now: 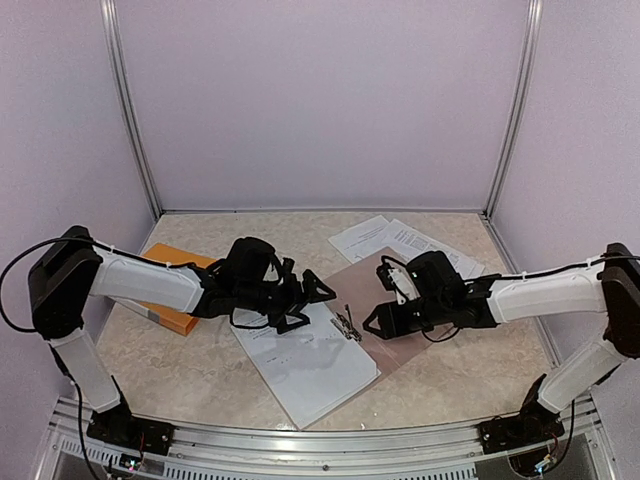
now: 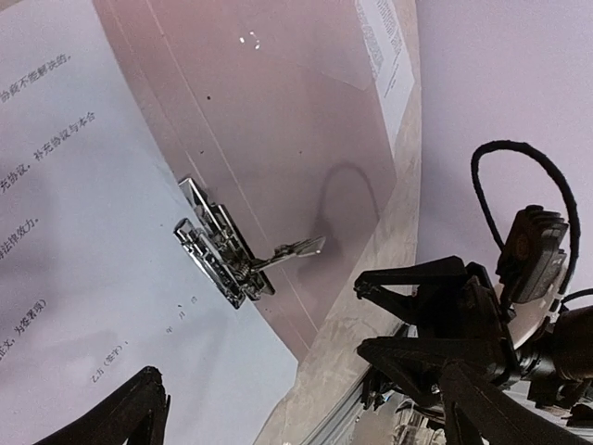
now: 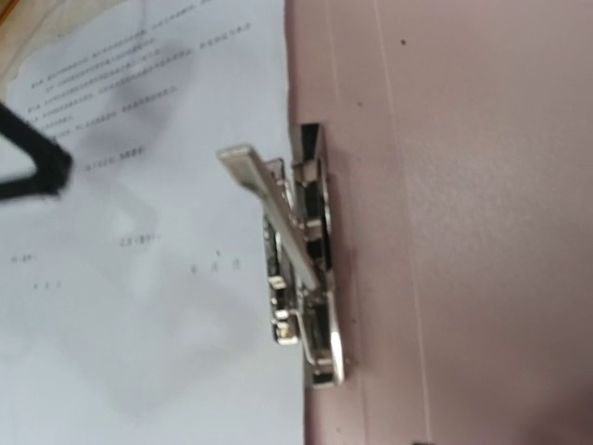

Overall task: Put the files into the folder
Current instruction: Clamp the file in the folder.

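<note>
The pink folder lies open in the middle of the table, its metal clip on the spine with the lever raised. One of the files, a white printed sheet, lies on the folder's left half with its edge at the clip. More files lie behind the folder at the back right. My left gripper hovers wide open above the sheet, left of the clip. My right gripper stands open just right of the clip, holding nothing.
An orange folder lies at the left under my left arm. The booth's walls and metal posts close in the back and sides. A metal rail runs along the table's near edge.
</note>
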`<state>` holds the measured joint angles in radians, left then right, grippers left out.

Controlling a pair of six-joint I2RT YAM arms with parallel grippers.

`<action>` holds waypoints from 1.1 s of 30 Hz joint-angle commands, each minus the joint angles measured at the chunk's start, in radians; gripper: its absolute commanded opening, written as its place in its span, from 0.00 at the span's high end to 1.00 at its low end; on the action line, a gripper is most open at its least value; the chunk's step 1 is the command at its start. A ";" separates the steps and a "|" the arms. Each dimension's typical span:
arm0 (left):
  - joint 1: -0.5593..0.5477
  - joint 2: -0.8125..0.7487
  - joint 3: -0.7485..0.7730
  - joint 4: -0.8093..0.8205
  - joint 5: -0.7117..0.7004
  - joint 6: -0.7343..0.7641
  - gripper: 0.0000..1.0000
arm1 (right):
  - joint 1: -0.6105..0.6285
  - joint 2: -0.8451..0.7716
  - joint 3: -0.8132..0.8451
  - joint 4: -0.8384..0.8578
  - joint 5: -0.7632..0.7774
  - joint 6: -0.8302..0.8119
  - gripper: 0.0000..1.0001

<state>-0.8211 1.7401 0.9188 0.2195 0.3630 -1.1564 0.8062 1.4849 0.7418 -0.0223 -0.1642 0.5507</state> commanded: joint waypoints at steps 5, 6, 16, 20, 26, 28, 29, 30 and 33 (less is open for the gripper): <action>0.063 0.003 0.201 -0.204 0.088 0.307 0.11 | -0.008 -0.058 -0.063 0.005 0.033 -0.002 0.51; 0.065 0.017 0.237 -0.271 0.089 0.363 0.13 | -0.008 -0.064 -0.069 0.005 0.039 -0.004 0.51; 0.066 0.210 0.538 -0.646 0.089 0.786 0.43 | -0.008 -0.071 -0.106 0.016 0.045 0.003 0.52; 0.066 0.269 0.612 -0.714 0.132 0.847 0.49 | -0.008 -0.060 -0.114 0.019 0.040 0.006 0.52; 0.054 0.326 0.666 -0.724 0.200 0.857 0.53 | -0.007 -0.052 -0.125 0.019 0.032 0.015 0.53; 0.045 0.341 0.680 -0.730 0.210 0.861 0.54 | -0.007 -0.052 -0.127 0.020 0.036 0.016 0.52; 0.041 0.350 0.689 -0.734 0.209 0.863 0.56 | -0.008 -0.053 -0.127 0.019 0.037 0.015 0.52; 0.037 0.360 0.699 -0.739 0.207 0.866 0.57 | -0.008 -0.054 -0.127 0.019 0.038 0.015 0.52; 0.026 0.391 0.720 -0.744 0.207 0.867 0.61 | -0.008 -0.057 -0.129 0.019 0.038 0.015 0.52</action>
<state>-0.7769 2.0834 1.6005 -0.4942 0.5468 -0.3183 0.8062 1.4296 0.6258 -0.0090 -0.1333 0.5625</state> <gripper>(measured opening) 0.411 0.477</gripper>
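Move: The folder's metal clip, its lever standing up, lies about 6 cm to the right of the left hand, 1 cm ahead and some 8 cm below. Of the clip, the sheets centre 8 cm left and 7 cm nearer the robot, while the pink folder half centres 11 cm right and 5 cm farther out, both about 1 cm lower. From the right hand the clip is 3 cm ahead, 5 cm left and 6 cm below. The upright-levered clip is approached by the left hand, which arcs about 7 cm up and 5 cm forward, then drops back to nearly its starting height, drawing some 2 cm back and ending 4 cm farther right, just beyond the clip. It turns some 35 degrees clockwise as its wide-open fingers narrow to under half. The right hand, half open, eases away rightward, down and back, 2 cm or so each way. ##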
